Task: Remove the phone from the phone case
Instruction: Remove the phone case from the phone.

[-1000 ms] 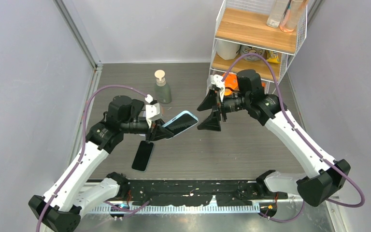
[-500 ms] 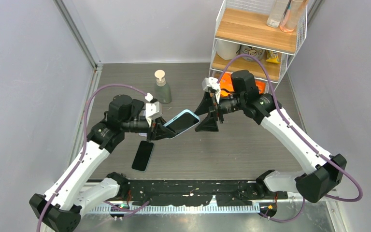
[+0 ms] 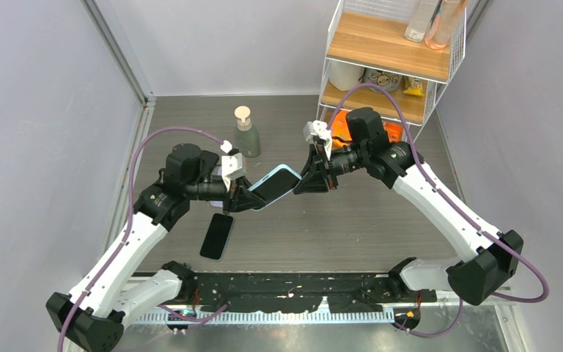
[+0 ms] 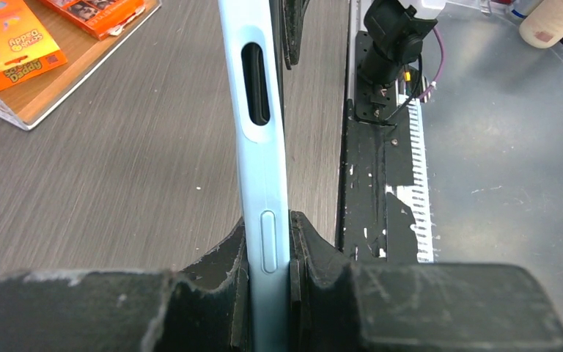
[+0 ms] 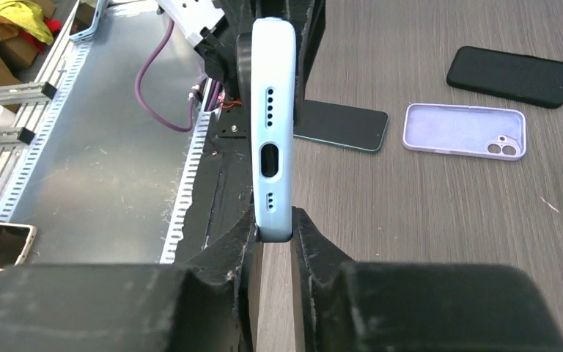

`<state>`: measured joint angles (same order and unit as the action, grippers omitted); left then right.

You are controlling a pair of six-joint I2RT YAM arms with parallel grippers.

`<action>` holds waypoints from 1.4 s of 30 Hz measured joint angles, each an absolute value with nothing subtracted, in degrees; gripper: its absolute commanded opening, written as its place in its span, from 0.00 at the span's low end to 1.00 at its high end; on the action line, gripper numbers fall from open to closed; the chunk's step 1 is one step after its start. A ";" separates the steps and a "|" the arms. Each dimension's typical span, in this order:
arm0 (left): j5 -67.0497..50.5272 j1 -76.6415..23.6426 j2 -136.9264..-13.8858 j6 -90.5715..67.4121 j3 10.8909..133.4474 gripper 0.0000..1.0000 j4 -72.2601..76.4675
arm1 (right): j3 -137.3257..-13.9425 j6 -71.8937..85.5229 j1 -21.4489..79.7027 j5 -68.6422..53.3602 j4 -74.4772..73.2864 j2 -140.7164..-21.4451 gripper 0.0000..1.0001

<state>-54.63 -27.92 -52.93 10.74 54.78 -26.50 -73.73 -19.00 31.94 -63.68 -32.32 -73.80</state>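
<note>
A light blue phone case (image 3: 273,185) with a dark face, the phone's screen as far as I can tell, hangs above the table between both arms. My left gripper (image 3: 240,199) is shut on its lower left end. In the left wrist view the case's side edge (image 4: 262,147) runs up from between the fingers of the left gripper (image 4: 267,229). My right gripper (image 3: 302,180) is shut on the upper right end. In the right wrist view, the right gripper (image 5: 275,221) pinches the case's bottom edge (image 5: 273,132) with its port holes.
A loose black phone (image 3: 217,236) lies flat on the table under the left arm. The right wrist view shows a lilac case (image 5: 464,130) and a black case (image 5: 510,76) on the table. A soap bottle (image 3: 246,132) stands behind. The wire shelf (image 3: 388,59) fills the back right.
The right gripper was open at the case's free end, moved only a little and closed on it. The left gripper kept its hold and barely moved.
</note>
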 measured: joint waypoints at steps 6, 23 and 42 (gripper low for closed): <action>-56.51 -27.75 -52.95 12.62 54.04 0.00 -27.44 | -73.76 -25.32 32.42 -63.66 -35.44 -73.76 0.05; -58.78 -32.97 -53.19 32.16 53.15 0.00 -37.43 | -76.03 -49.84 38.30 -62.22 -55.81 -73.65 0.05; -56.23 -39.86 -53.54 45.60 52.29 0.00 -43.68 | -78.39 -57.98 39.88 -62.04 -65.08 -74.72 0.05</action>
<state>-56.23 -39.86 -53.54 45.60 52.29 -43.68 -78.39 -57.98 39.88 -62.04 -65.08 -74.72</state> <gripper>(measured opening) 0.204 0.079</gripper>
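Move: The phone in its light-blue case is held between the hands: its middle lies about 5 cm to the right of the left hand point and 3 cm ahead, nearly level. From the right hand, at the phone's near end, the phone's middle is some 7 cm to the left. On the table roughly 22 cm below, the bare phone lies about 14 cm left of the left hand and 3 cm farther out; the lilac case is some 11 cm left of that hand and 21 cm ahead. The right fingers tighten on the near end of the cased phone while the left keeps its pinch. Both hands then draw back and down, the right about 8 cm back and the left some 6 cm each way, turning roughly 20 degrees opposite ways so their fingertips swing towards the base. At the very end the right fingers come off the phone and shut together. ##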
